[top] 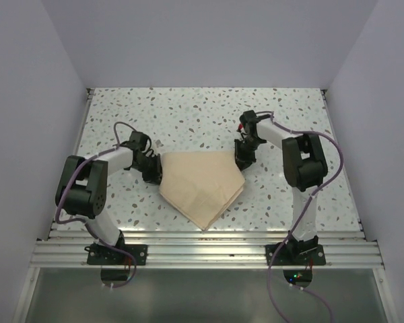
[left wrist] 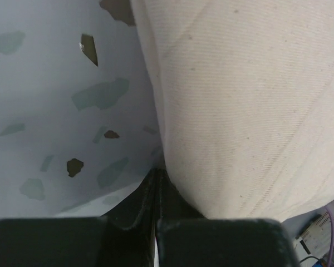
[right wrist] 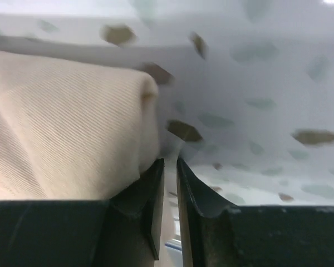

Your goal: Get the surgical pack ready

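The surgical pack (top: 202,185) is a tan wrap folded into a flat shape with a point toward the near edge, lying mid-table. My left gripper (top: 155,171) sits low at its left corner. In the left wrist view the jaws (left wrist: 158,171) are pressed together where the wrap's edge (left wrist: 245,111) runs into them. My right gripper (top: 241,163) is at the wrap's right corner. Its fingers (right wrist: 170,161) stand a narrow slit apart, and the wrap's rounded fold (right wrist: 61,139) lies against the outside of the left finger.
The speckled table (top: 188,114) is walled at the back and on both sides. An aluminium rail (top: 209,252) runs along the near edge, where both arm bases are bolted. Purple cables loop off each arm.
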You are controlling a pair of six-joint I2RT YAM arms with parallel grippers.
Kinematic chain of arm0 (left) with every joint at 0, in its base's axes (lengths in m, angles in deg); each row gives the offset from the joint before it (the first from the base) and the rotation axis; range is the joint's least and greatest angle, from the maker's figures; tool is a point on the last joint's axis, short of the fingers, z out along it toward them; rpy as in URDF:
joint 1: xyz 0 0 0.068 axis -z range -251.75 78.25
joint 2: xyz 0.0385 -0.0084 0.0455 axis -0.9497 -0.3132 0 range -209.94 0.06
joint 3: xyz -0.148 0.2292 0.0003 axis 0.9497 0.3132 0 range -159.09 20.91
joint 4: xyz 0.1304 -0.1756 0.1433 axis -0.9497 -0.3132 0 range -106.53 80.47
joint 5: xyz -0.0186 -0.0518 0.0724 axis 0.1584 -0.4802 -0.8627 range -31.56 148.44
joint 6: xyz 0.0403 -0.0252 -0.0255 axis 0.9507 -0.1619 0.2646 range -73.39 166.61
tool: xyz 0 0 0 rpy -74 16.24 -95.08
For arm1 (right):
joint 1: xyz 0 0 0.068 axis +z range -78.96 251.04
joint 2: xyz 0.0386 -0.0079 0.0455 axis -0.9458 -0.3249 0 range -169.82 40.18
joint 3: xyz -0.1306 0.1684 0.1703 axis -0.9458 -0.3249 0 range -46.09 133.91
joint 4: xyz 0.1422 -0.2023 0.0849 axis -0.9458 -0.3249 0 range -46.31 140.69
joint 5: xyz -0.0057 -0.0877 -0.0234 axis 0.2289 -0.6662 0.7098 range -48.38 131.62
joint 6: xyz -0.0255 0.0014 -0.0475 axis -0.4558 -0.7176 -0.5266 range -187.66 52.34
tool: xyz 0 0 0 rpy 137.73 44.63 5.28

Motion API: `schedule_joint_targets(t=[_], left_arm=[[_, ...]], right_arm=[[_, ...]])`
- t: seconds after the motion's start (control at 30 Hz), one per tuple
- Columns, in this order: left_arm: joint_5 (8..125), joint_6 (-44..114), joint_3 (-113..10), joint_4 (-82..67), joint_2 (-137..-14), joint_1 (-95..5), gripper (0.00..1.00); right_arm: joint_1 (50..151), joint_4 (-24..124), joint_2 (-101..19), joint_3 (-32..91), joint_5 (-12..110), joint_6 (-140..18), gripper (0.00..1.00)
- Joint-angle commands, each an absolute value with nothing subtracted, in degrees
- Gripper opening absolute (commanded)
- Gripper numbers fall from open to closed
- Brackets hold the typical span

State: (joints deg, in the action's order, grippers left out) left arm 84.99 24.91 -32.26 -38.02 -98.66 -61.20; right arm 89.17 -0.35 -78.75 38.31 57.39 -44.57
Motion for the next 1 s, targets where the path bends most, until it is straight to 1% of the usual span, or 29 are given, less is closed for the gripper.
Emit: schedule_joint_targets(t=[0.0,0.03,0.07,0.13,0.2,0.23,0.27,0.3,0.33,0.37,0.4,0.43,0.47,0.5,0.53,0.57,0.6,0.63,0.67,0.7,0.73,0.8,0.83,0.87,0.9,0.93,0.97], left_arm=[[89.3,21.4,-28.9,-34.2,-95.1,-60.1,0.01],[88.8,20.9,-27.4,-34.2,-94.3,-60.1,0.01],[87.6,20.1,-26.6,-35.3,-92.4,-60.2,0.07],[83.2,19.4,-24.5,-38.0,-90.0,-60.9,0.12],[79.9,19.2,-23.2,-40.4,-86.0,-62.1,0.15],[78.7,19.4,-22.2,-43.3,-84.9,-64.0,0.25],[77.8,19.9,-21.8,-44.7,-82.6,-65.0,0.3],[76.6,20.5,-21.7,-46.1,-81.4,-66.1,0.34],[75.9,22.0,-21.8,-48.6,-80.1,-68.0,0.38],[75.3,22.8,-22.0,-49.7,-77.1,-68.8,0.4],[73.8,23.1,-22.8,-50.7,-75.6,-69.4,0.42],[73.3,23.6,-23.4,-51.8,-74.1,-70.3,0.43],[73.0,23.5,-24.1,-53.2,-71.3,-70.6,0.44],[73.5,23.5,-25.8,-53.6,-69.8,-70.8,0.44],[74.3,24.4,-26.7,-53.0,-68.5,-70.7,0.46],[75.7,25.2,-27.5,-52.0,-66.1,-70.4,0.47],[77.6,26.2,-29.8,-51.2,-66.0,-70.1,0.48],[77.5,28.0,-31.0,-50.0,-66.2,-67.3,0.52],[76.8,28.7,-32.2,-49.5,-67.3,-65.2,0.57],[74.8,29.2,-33.7,-48.6,-67.8,-62.9,0.59],[73.7,29.6,-34.4,-47.0,-68.1,-58.3,0.59],[70.3,29.5,-35.4,-45.0,-68.3,-53.7,0.6],[68.6,29.8,-35.6,-43.1,-68.4,-48.8,0.62],[66.5,30.2,-36.0,-42.8,-69.2,-46.2,0.63],[61.7,30.5,-37.1,-42.8,-70.0,-43.6,0.63],[59.4,31.2,-38.0,-43.5,-71.1,-38.8,0.65],[57.6,31.6,-38.8,-44.1,-73.9,-36.4,0.65]], right_arm=[[90.6,1.9,-83.5,45.4,66.6,-43.9,0.2],[90.7,2.1,-84.4,48.4,68.2,-43.4,0.21],[90.6,1.8,-85.5,50.3,69.2,-42.8,0.21],[90.7,1.1,-88.7,56.6,70.1,-41.5,0.21],[90.6,0.0,-91.1,61.4,70.7,-40.7,0.22],[90.6,-0.9,-93.9,66.9,70.6,-40.3,0.22],[90.6,-1.8,-95.3,69.9,70.1,-40.5,0.23],[90.3,-4.6,-96.6,73.0,67.3,-41.2,0.25],[89.5,-6.7,-99.2,78.9,66.0,-41.6,0.27],[88.9,-10.9,-100.2,81.2,64.5,-42.2,0.32],[88.2,-12.6,-100.6,82.8,62.4,-43.1,0.43],[87.4,-13.3,-100.3,82.2,61.3,-43.7,0.47],[85.8,-13.5,-97.5,80.3,60.3,-44.4,0.52],[84.8,-12.5,-95.5,77.6,58.9,-45.2,0.61],[82.9,-11.4,-93.3,70.8,57.5,-45.4,0.64],[81.8,-10.0,-87.7,66.9,57.5,-45.6,0.68],[80.7,-7.3,-85.1,63.1,57.9,-45.9,0.73],[79.1,-6.4,-82.0,56.5,58.7,-46.0,0.75],[78.7,-5.2,-77.3,53.7,59.0,-46.6,0.78],[78.4,-5.2,-74.7,51.2,59.1,-47.7,0.84],[78.3,-5.4,-72.7,47.2,59.5,-48.4,0.87],[78.3,-5.4,-66.6,43.2,60.6,-49.5,0.92],[78.3,-5.5,-64.9,40.0,60.9,-49.4,0.93],[78.3,-5.4,-62.9,38.5,61.3,-49.5,0.94],[78.3,-5.2,-59.6,37.1,61.9,-49.2,0.96],[78.3,-4.8,-57.7,34.3,62.4,-49.0,0.96],[78.3,-4.2,-56.3,32.9,63.8,-49.0,0.97]])
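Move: The wrapped surgical pack lies between the hands: its middle is about 13 cm right and 2 cm back of the left hand, and some 15 cm left and 7 cm back of the right, barely higher than either hand. Its folded point towards the bases is roughly 17 cm back and 15 cm right of the left hand, 22 cm back and 13 cm left of the right. Right hand sweeps about 13 cm forward against the pack, left 5 back, then both open and lift away. ##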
